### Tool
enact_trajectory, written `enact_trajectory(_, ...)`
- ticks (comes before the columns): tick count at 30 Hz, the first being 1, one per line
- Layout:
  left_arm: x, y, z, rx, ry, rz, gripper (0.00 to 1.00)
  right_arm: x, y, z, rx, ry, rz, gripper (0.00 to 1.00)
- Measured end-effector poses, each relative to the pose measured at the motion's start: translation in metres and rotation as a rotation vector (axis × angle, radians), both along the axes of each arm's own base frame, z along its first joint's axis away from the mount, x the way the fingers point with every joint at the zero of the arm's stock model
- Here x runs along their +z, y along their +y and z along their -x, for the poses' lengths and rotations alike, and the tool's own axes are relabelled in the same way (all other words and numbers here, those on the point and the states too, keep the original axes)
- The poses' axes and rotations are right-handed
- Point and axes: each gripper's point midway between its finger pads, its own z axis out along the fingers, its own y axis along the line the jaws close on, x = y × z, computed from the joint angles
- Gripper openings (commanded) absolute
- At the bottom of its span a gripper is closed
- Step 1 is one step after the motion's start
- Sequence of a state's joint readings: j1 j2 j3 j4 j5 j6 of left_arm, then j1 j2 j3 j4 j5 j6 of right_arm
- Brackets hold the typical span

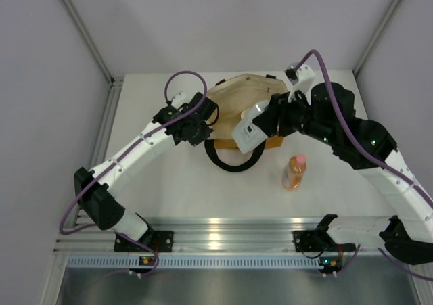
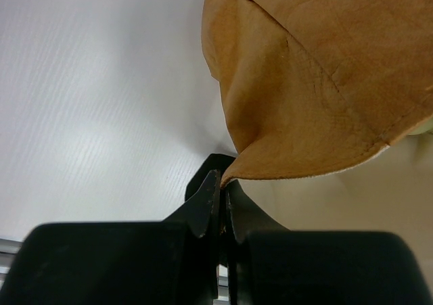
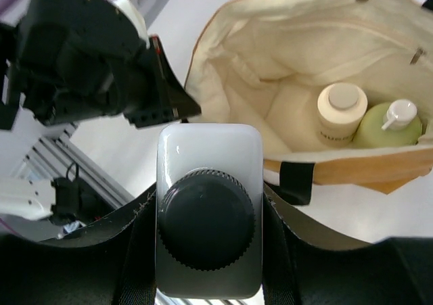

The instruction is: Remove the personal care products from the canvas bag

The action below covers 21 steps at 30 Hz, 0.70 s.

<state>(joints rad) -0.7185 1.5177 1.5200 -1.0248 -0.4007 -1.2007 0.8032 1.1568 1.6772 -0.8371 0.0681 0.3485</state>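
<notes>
The canvas bag lies open at the table's far middle, with its cream lining showing in the right wrist view. My left gripper is shut on a corner of the bag's tan edge, at the bag's left side. My right gripper is shut on a white bottle with a dark cap, held above the bag's front edge. Inside the bag stand a cream bottle and a yellow-green bottle. An orange bottle with a pink cap stands on the table.
The bag's black loop handle lies on the table in front of it. The aluminium rail runs along the near edge. Grey walls close the left, right and far sides.
</notes>
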Motion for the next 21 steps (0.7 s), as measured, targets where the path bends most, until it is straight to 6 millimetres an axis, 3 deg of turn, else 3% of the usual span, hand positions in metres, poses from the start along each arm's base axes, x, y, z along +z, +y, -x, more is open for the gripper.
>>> enact_trajectory(15,-0.006,-0.002,0.000,-0.016,0.019,-0.013,0.00,-0.137,-0.028,0.033,0.061,0.131,0.194,0.00)
enact_trajectory(21,-0.007,-0.002,0.001,-0.024,0.022,-0.017,0.00,-0.176,-0.041,0.035,0.033,0.139,0.244,0.00)
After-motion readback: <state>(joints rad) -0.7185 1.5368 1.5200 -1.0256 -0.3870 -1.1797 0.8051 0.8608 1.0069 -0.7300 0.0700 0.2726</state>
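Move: The right hand holds the white bottle high in front of the bag. Its place is the clear table about 3 cm back, 5 cm to the right and some 34 cm below. From that hand the orange bottle stands about 3 cm ahead, 14 cm right and 33 cm down; the canvas bag lies roughly 19 cm straight ahead, 30 cm lower. From the left hand the place is about 11 cm back, 19 cm right, 14 cm down. Keeping the white bottle pinched between its fingers, the right hand sinks quickly by some 17 cm towards the bare table in front of the bag, left of the orange bottle, easing about 4 cm back and 4 cm right and tipping its fingers further down by around 15 degrees. The left hand keeps its shut grip on the bag's rim, practically still. ##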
